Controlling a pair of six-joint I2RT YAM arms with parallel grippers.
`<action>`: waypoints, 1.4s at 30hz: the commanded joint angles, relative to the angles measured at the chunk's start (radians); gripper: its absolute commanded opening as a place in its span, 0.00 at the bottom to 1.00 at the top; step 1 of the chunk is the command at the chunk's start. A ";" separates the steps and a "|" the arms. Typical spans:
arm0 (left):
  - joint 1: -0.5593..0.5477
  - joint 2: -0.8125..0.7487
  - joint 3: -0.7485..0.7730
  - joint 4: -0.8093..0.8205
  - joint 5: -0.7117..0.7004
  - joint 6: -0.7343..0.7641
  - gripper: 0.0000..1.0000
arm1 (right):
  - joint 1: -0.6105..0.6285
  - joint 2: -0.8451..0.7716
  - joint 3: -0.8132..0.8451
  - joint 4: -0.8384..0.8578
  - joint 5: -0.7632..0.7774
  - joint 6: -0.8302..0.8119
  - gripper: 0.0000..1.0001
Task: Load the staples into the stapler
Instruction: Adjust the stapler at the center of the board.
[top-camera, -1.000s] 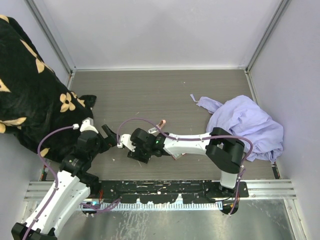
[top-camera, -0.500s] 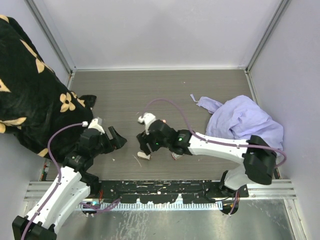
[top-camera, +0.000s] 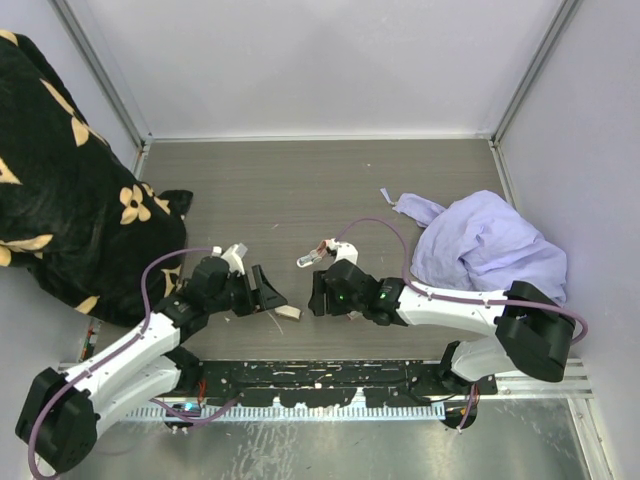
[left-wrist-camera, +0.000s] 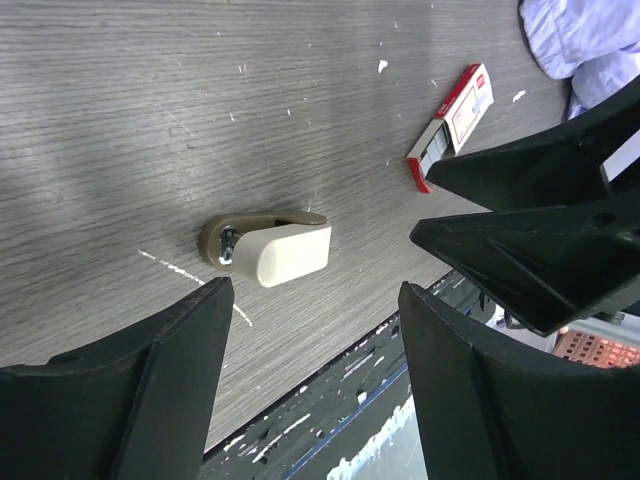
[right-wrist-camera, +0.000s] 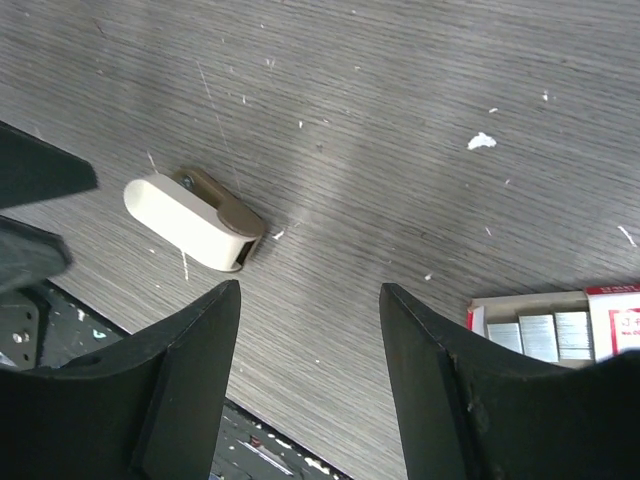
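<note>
The stapler (top-camera: 288, 312) is a small beige body on a tan-brown base, lying flat on the wood-grain table between the two grippers; both wrist views show it too (left-wrist-camera: 270, 248) (right-wrist-camera: 195, 222). My left gripper (top-camera: 272, 292) (left-wrist-camera: 315, 288) hangs open just left of it with nothing between its fingers. My right gripper (top-camera: 316, 295) (right-wrist-camera: 310, 288) is open and empty just right of it. The staples (left-wrist-camera: 452, 125) (right-wrist-camera: 555, 325) are a red-and-white box with its tray slid out, silver strips showing. It lies by the right gripper and is hidden under the right arm in the top view.
A black blanket with tan flowers (top-camera: 60, 200) is heaped at the left. A lavender cloth (top-camera: 490, 250) lies at the right. The black mounting rail (top-camera: 320, 375) runs along the near table edge, just in front of the stapler.
My right gripper has pulled back to the right, leaving the stapler lying on the table. My left gripper has swung right to the stapler's left side.
</note>
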 joint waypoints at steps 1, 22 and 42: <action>-0.029 0.060 0.044 0.111 0.010 -0.001 0.68 | 0.003 -0.005 0.024 0.090 0.005 0.039 0.63; -0.060 0.231 0.048 0.122 -0.010 0.025 0.46 | 0.002 -0.036 -0.008 0.129 0.014 0.057 0.62; -0.205 0.163 -0.016 0.023 -0.097 -0.161 0.29 | 0.004 -0.043 -0.048 0.217 -0.042 -0.024 0.64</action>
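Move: Just past the left fingertips lies the stapler, about 4 cm to the left hand's right, 2 cm back and some 5 cm below it, with its white handle's nearer end facing the fingers. The staple box lies roughly 15 cm to the right of the stapler and 2 cm farther out. From the right hand, the stapler is about 7 cm to the left, 2 cm back and 3 cm below. Sinking nearly 4 cm with a slight drift to its right, the left hand brings its half-open fingers down on the stapler and closes them on the near end of the white handle. It then draws that end right and back by a couple of centimetres, keeping its pinch. The right hand first eases about 2 cm left and up, then waits with its fingers open. ##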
